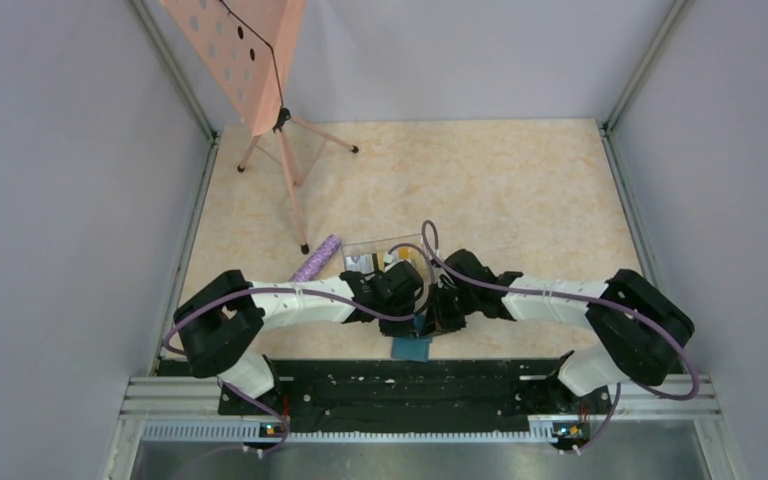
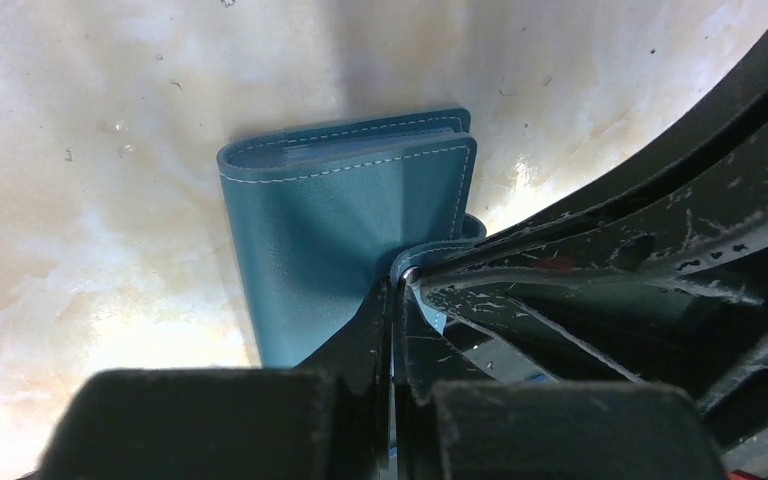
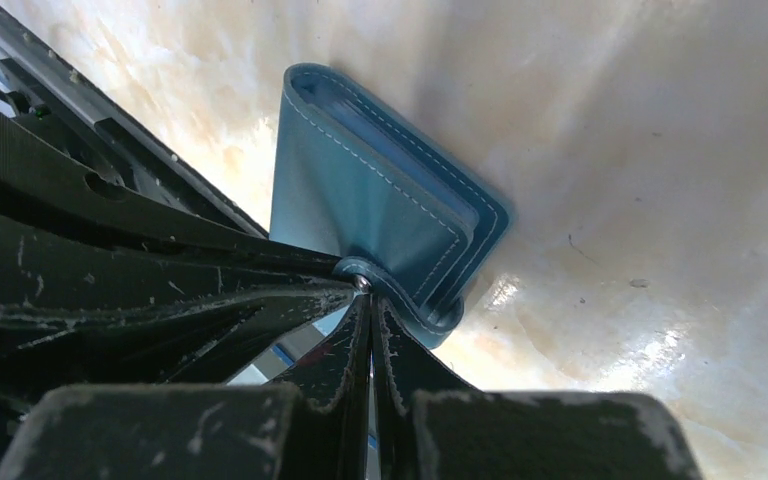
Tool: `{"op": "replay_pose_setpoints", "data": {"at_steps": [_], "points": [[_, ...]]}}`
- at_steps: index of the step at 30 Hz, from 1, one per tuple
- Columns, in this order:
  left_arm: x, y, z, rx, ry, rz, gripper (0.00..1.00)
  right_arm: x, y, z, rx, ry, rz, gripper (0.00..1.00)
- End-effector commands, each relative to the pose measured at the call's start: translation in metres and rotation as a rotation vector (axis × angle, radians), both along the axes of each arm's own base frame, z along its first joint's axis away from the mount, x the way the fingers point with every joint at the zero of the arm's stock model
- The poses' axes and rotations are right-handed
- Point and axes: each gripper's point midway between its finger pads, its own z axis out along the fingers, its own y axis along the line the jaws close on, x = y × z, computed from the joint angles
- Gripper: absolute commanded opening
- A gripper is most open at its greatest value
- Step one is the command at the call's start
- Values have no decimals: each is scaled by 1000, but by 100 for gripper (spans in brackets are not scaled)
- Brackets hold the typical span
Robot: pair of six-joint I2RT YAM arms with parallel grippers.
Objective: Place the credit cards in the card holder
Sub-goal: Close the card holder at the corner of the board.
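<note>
The teal card holder (image 2: 345,230) lies folded shut on the table near its front edge, also seen as the card holder (image 3: 360,200) and the card holder (image 1: 411,348). Its snap tab (image 2: 430,252) wraps over the open side. My left gripper (image 2: 397,282) is shut, nothing between its fingers, tips pressed on the tab's metal snap. My right gripper (image 3: 365,290) is shut too, its tips on the same snap from the other side. In the top view the left gripper (image 1: 417,318) and right gripper (image 1: 440,316) meet over the holder. No loose credit cards show; they are hidden.
A clear plastic tray (image 1: 360,248) sits just behind the grippers, with a purple roll (image 1: 317,258) to its left. A pink perforated board on a tripod (image 1: 245,60) stands at the back left. Grey walls enclose the table on three sides.
</note>
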Motion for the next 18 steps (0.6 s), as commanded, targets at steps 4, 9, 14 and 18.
{"op": "replay_pose_setpoints", "data": {"at_steps": [4, 9, 14, 18], "points": [[-2, 20, -23, 120, 11, -3, 0, 3, 8, -13, -68, -15, 12, 0], [-6, 24, -30, 136, 31, 8, 0, 1, 3, -24, -129, -4, 6, 0], [0, 14, -9, 67, -13, -11, 12, -5, -2, -32, -165, 18, 8, 0], [7, 4, 23, -26, -81, -9, 33, -8, -6, -32, -173, 22, 6, 0]]}}
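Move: The card holder lies folded right under both hands. Its middle is about 1 cm to the left of the left hand's closed tips and 2 cm to the left of the right hand's, level with them fore and aft and 1 cm lower; the strap's snap is at the tips. The clear card box is some 13 cm ahead and 6 cm left of the left hand, the purple tube about 12 cm ahead and 22 cm left. Leftward by about 1 cm, the right hand's shut fingertips push the strap end farther over the card holder's cover, then stay bearing on the snap. Beside them, the left hand also slides barely 1 cm left, clearing the strap end, and only late parts its closed fingers to about a quarter open. ##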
